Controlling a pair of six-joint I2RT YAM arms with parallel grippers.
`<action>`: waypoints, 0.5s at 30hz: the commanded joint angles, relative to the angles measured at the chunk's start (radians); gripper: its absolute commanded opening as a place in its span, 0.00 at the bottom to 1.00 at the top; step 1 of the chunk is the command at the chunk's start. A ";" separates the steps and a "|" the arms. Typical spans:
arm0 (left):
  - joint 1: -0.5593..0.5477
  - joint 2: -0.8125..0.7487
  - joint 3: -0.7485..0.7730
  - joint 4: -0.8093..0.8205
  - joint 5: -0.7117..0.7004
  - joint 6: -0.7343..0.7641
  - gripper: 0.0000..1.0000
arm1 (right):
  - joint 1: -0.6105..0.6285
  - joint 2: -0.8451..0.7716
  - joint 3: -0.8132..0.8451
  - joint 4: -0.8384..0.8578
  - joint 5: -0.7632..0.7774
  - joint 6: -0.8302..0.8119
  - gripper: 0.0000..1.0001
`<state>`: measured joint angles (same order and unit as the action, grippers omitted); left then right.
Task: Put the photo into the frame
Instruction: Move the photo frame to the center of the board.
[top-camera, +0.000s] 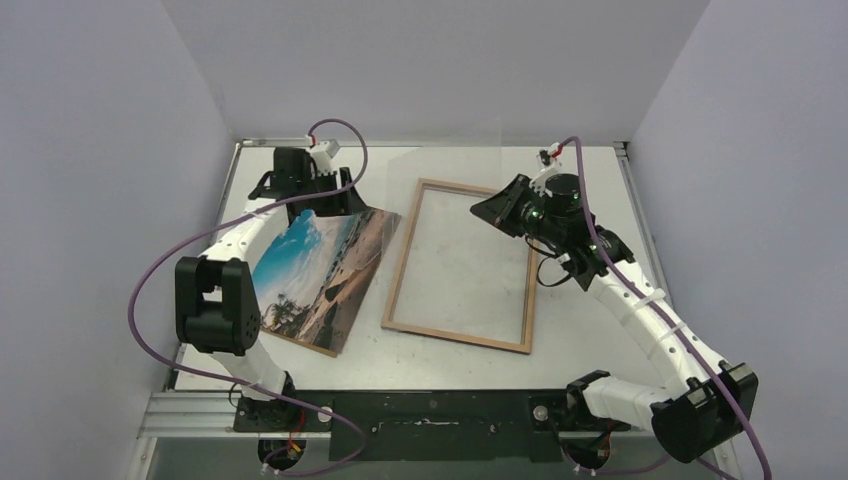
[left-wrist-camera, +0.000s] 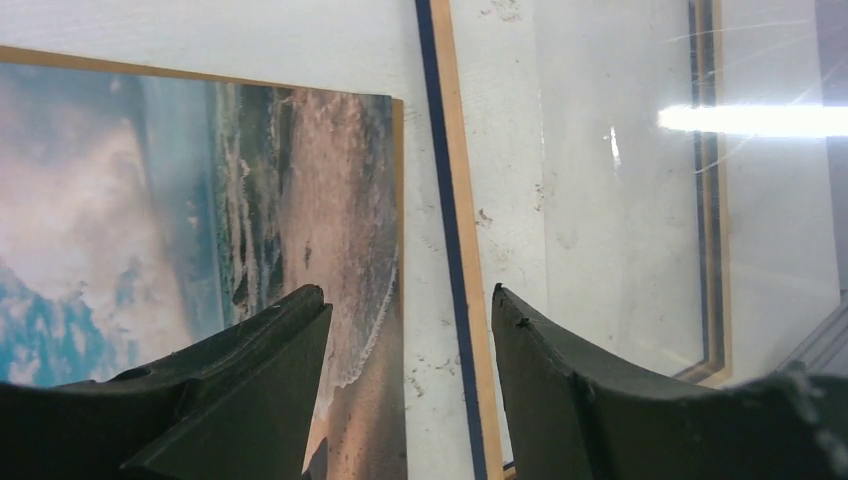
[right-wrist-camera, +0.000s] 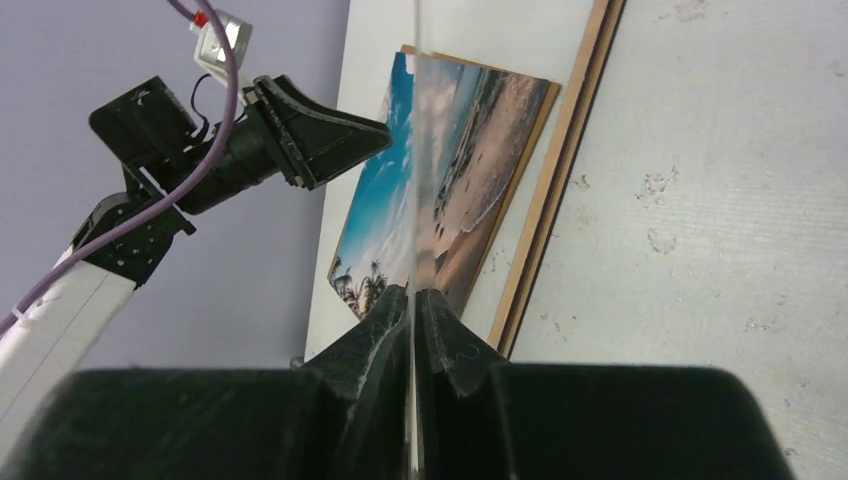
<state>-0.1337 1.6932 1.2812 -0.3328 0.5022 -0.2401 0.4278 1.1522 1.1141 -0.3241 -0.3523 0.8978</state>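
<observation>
The photo (top-camera: 310, 265), a beach print, lies face up on a brown backing board (top-camera: 336, 349) on the left of the table. To its right the frame (top-camera: 401, 260) lies flat, wood-brown side up, with nothing but the table inside it. My left gripper (top-camera: 345, 203) hovers over the photo's far right corner. It is open, and between its fingers show only the photo (left-wrist-camera: 200, 200), bare table and the frame's rail (left-wrist-camera: 462, 200). My right gripper (top-camera: 482, 210) is over the frame's far end, shut on a thin clear pane (right-wrist-camera: 412, 150) seen edge-on.
The clear pane (left-wrist-camera: 620, 250) shows in the left wrist view with a bright glare on it. Grey walls close in the table on three sides. The frame's rail (right-wrist-camera: 565, 150) and the photo (right-wrist-camera: 450, 170) lie beyond my right gripper (right-wrist-camera: 413, 295).
</observation>
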 joint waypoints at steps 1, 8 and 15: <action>0.035 -0.025 0.000 -0.030 0.013 0.062 0.59 | -0.012 -0.006 -0.102 0.193 0.058 0.140 0.05; 0.040 -0.032 -0.071 -0.022 0.006 0.106 0.58 | -0.043 0.013 -0.244 0.268 0.112 0.126 0.05; 0.010 -0.027 -0.100 -0.027 0.001 0.138 0.58 | -0.131 0.016 -0.297 0.316 0.065 0.029 0.05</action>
<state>-0.1032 1.6913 1.1854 -0.3721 0.5011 -0.1444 0.3355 1.1748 0.8066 -0.1246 -0.2771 0.9970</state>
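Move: The right gripper, some 30 cm up, holds the clear sheet by its edge; the photo frame's middle lies about 6 cm ahead, 2 cm to its left and 29 cm below. The photo is about 4 cm ahead and 33 cm left of that hand, on the table. From the left gripper, half open, the frame's middle is 23 cm right, 4 cm back and 15 cm below; the photo's middle is 8 cm left and 6 cm back. Keep the right fingers shut on the clear sheet and lower it quickly towards the photo frame, about 10 cm down while drifting a little right, with the wrist tipping down and swinging clockwise some 10 degrees each. Meanwhile sink the left gripper about 4 cm over the photo's right side, easing back and slightly left, fingers staying half open and empty. ##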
